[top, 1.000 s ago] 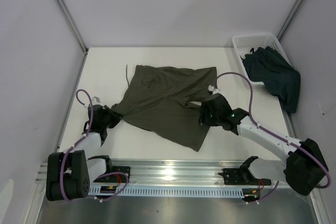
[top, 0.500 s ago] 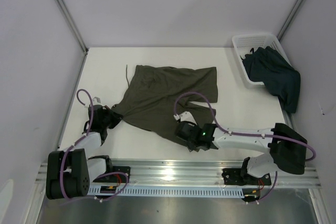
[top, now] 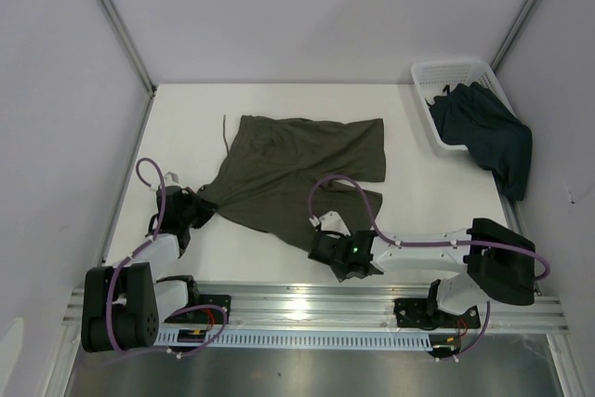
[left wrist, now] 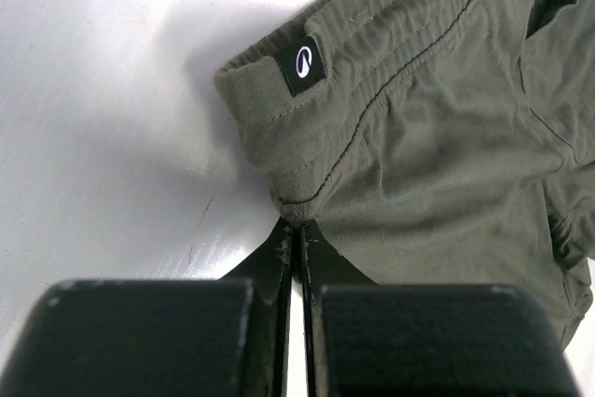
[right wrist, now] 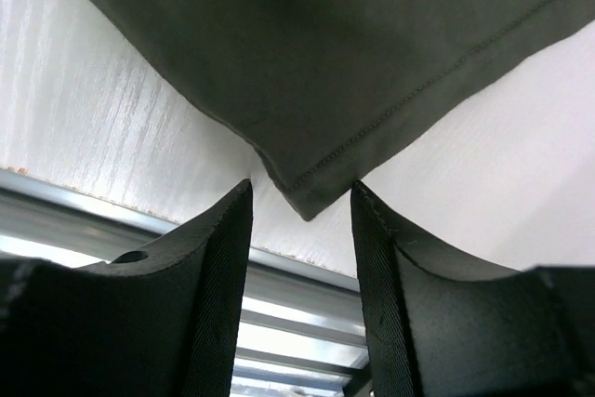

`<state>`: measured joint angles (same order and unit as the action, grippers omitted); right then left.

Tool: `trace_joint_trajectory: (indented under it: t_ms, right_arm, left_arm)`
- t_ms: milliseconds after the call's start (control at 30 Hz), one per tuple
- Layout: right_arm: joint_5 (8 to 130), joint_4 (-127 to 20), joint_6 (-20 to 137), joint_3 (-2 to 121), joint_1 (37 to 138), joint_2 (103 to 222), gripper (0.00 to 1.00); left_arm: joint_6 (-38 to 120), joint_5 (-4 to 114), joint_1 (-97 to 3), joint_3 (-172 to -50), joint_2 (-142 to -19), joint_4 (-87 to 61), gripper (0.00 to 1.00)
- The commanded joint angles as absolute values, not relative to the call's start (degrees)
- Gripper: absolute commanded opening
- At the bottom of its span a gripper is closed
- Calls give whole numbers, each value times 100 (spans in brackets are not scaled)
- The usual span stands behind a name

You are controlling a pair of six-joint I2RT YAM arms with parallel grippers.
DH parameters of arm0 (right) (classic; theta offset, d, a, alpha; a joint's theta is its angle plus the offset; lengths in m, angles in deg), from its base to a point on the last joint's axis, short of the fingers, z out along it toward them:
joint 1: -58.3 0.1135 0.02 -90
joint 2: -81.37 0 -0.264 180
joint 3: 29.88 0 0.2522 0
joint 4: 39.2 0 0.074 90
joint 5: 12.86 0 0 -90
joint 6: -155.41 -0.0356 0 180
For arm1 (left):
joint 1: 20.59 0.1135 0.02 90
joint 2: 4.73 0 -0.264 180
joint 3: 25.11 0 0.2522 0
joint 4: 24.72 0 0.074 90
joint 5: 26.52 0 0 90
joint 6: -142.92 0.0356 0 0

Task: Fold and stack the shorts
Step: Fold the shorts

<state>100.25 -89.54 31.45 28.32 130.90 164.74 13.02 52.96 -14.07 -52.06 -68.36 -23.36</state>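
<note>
The olive-green shorts (top: 288, 174) lie spread over the middle of the white table. My left gripper (top: 197, 204) is shut on their waistband corner at the left. In the left wrist view the closed gripper (left wrist: 296, 227) pinches the bunched cloth (left wrist: 428, 137) just below a small black label (left wrist: 302, 63). My right gripper (top: 323, 245) is low at the near hem corner of one leg. It stands open (right wrist: 300, 189), with the hem corner (right wrist: 307, 206) lying between the fingers, unclamped. The dark navy-teal shorts (top: 485, 134) hang over the basket at the back right.
The white mesh basket (top: 424, 75) stands in the far right corner against the wall. A metal rail (top: 307, 299) runs along the table's near edge, just on the near side of my right gripper. A drawstring (top: 225, 132) trails from the olive shorts' far left side.
My right arm has swung from the olive shorts' right side down and left to their near hem corner. The left gripper and the cloth it holds have not moved.
</note>
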Motion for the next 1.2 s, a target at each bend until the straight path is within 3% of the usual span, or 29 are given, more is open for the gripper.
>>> trace_joint_trajectory:
  t_ms: [0, 33, 100, 133, 233, 433, 600, 800, 1033, 1167]
  right_arm:
    - [10201, -8812, 2981, 2844, 13143, 16766, 48]
    - [10218, -8803, 2990, 2870, 13143, 16838, 47]
    - [10271, -8812, 2946, 2931, 13152, 17022, 31]
    - [10280, -8838, 2938, 2958, 13178, 17049, 16]
    - [10526, -9135, 2762, 3089, 13406, 16971, 0]
    - [10667, -9769, 2235, 3230, 14065, 16374, 0]
    - [10789, -10260, 1621, 3362, 14653, 16197, 0]
    - [11123, -10902, 1321, 3880, 14822, 15978, 0]
    - [11414, -11132, 1706, 4478, 14032, 15345, 0]
    - [11309, -11036, 2251, 4742, 13015, 15037, 0]
  left_arm:
    - [1460, 5293, -1400, -5390, -6854, -2467, 0]
    - [1468, 5293, -1400, -5390, -6862, -2458, 0]
    - [1469, 5302, -1400, -5407, -6862, -2450, 0]
    - [1469, 5293, -1400, -5373, -6862, -2432, 0]
    - [1434, 5223, -1400, -5399, -6845, -2371, 0]
    - [1065, 5215, -1400, -5643, -6494, -1730, 0]
    - [1038, 5775, -1400, -6365, -5749, 269, 0]
    - [845, 6032, -1400, -7156, -5333, 1618, 0]
    - [476, 5549, -1400, -7953, -6272, 1944, 0]
    - [440, 5601, -1400, -8667, -7028, 2208, 0]
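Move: The right hand, open, hangs almost over the near leg's nearest hem corner, about 1 cm ahead and 1 cm below. That leg's other hem corner lies some 20 cm ahead and 9 cm right of this hand, and the far leg's outer hem corner about 41 cm ahead and 11 cm right. The left hand already pinches the near side of the waistband; the far waistband corner is roughly 26 cm ahead and 6 cm right of it. The right hand settles the last half centimetre or so and shuts its fingers on the near leg's hem corner, draws it back towards the base by about 5 cm and slightly left, then lifts it about 12 cm in all while swinging forward again to about where it began, tilting some 15 degrees. The left hand keeps its pinch on the waistband side and, once the right has hold and is pulling back, rises nearly 9 cm almost straight up, then sinks a little as its wrist tips back some 15 degrees, fingers pointing further down. ##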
